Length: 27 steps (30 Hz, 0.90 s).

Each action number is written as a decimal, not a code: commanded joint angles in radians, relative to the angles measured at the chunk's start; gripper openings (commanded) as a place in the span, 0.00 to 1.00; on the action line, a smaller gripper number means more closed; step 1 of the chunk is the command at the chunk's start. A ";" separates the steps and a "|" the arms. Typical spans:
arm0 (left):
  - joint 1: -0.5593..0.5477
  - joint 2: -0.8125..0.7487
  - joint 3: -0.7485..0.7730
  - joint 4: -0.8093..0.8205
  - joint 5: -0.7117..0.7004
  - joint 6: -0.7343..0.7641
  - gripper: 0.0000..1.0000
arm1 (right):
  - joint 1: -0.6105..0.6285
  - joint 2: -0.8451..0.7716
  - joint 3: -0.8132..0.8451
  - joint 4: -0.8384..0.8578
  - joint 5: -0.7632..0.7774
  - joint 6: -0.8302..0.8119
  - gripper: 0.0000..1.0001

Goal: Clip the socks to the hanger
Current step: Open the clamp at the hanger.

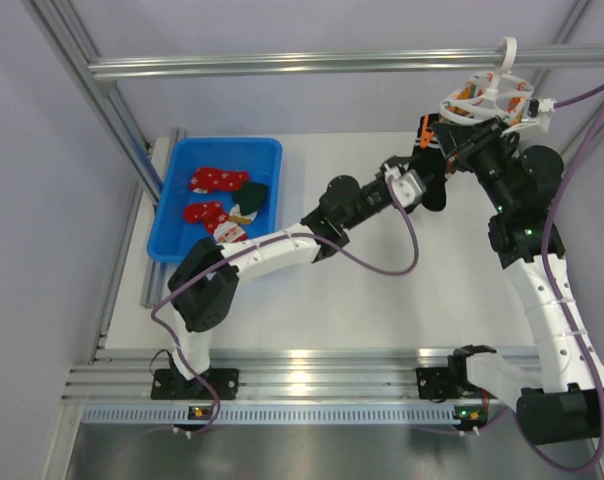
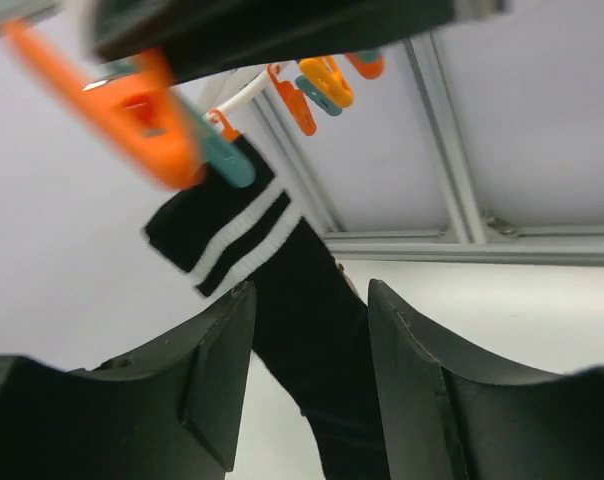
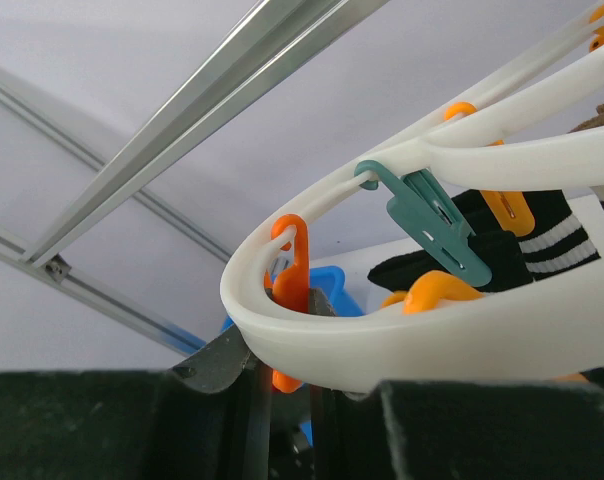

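The white round hanger [image 1: 487, 100] hangs by its hook from the top rail, orange and teal pegs dangling from its ring [image 3: 412, 340]. A black sock with two white stripes [image 2: 232, 240] hangs from a peg on it. My left gripper [image 2: 310, 290] is open, one finger on each side of the sock's leg. My right gripper [image 3: 292, 385] is under the ring, shut on an orange peg [image 3: 292, 265]. Red socks [image 1: 219, 180] and a dark green sock [image 1: 252, 195] lie in the blue bin [image 1: 177, 195] at the left.
An aluminium rail [image 1: 332, 65] runs overhead across the back, with slanted frame posts at both sides. Both arms reach up towards the back right corner. A teal peg [image 3: 437, 225] hangs close above the right gripper.
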 commanded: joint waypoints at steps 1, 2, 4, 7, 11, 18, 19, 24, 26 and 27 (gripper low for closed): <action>0.112 -0.132 0.038 -0.105 0.152 -0.520 0.54 | -0.032 0.016 0.000 0.100 -0.030 -0.015 0.00; 0.143 -0.132 0.049 -0.110 0.205 -0.627 0.54 | -0.041 0.018 -0.002 0.100 -0.035 -0.012 0.00; 0.210 -0.125 0.074 -0.072 0.391 -0.875 0.57 | -0.049 0.013 -0.014 0.108 -0.047 -0.004 0.00; 0.244 -0.103 0.081 0.002 0.556 -1.084 0.58 | -0.059 0.011 -0.028 0.124 -0.061 0.008 0.00; 0.247 -0.069 0.106 0.097 0.623 -1.215 0.59 | -0.066 0.007 -0.046 0.150 -0.075 0.015 0.00; 0.246 0.015 0.233 0.158 0.654 -1.385 0.58 | -0.067 0.008 -0.056 0.172 -0.087 0.011 0.00; 0.244 0.020 0.242 0.163 0.657 -1.387 0.58 | -0.067 0.010 -0.057 0.178 -0.090 0.013 0.00; 0.231 0.037 0.282 0.116 0.619 -1.350 0.57 | -0.067 0.015 -0.065 0.195 -0.099 0.027 0.00; 0.229 0.052 0.307 0.094 0.613 -1.341 0.57 | -0.069 0.013 -0.066 0.197 -0.101 0.030 0.00; 0.227 0.057 0.312 0.088 0.605 -1.335 0.57 | -0.069 0.015 -0.066 0.197 -0.102 0.031 0.00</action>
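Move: Above the left hand's open, empty fingers, roughly 9 cm up, level in reach and 1 cm to the right, is the orange clamp; the right hand already pinches it at the rim, its middle about 1 cm below that hand's point. The hanger's middle is about 6 cm ahead of the right hand, 9 cm to its right and 2 cm above. A black sock hangs some 9 cm ahead of the left hand, 6 cm to its right and 2 cm above. Swinging out to the left, forward and up, the left hand clears the space under the clamp, then comes back about 6 cm and some 3 cm to the right while still climbing, ending 7 cm higher and close to the clamp's lower end. Meanwhile it rolls some 65 degrees about its fingers, which stay open; the right hand holds its pinch on the clamp in place. ##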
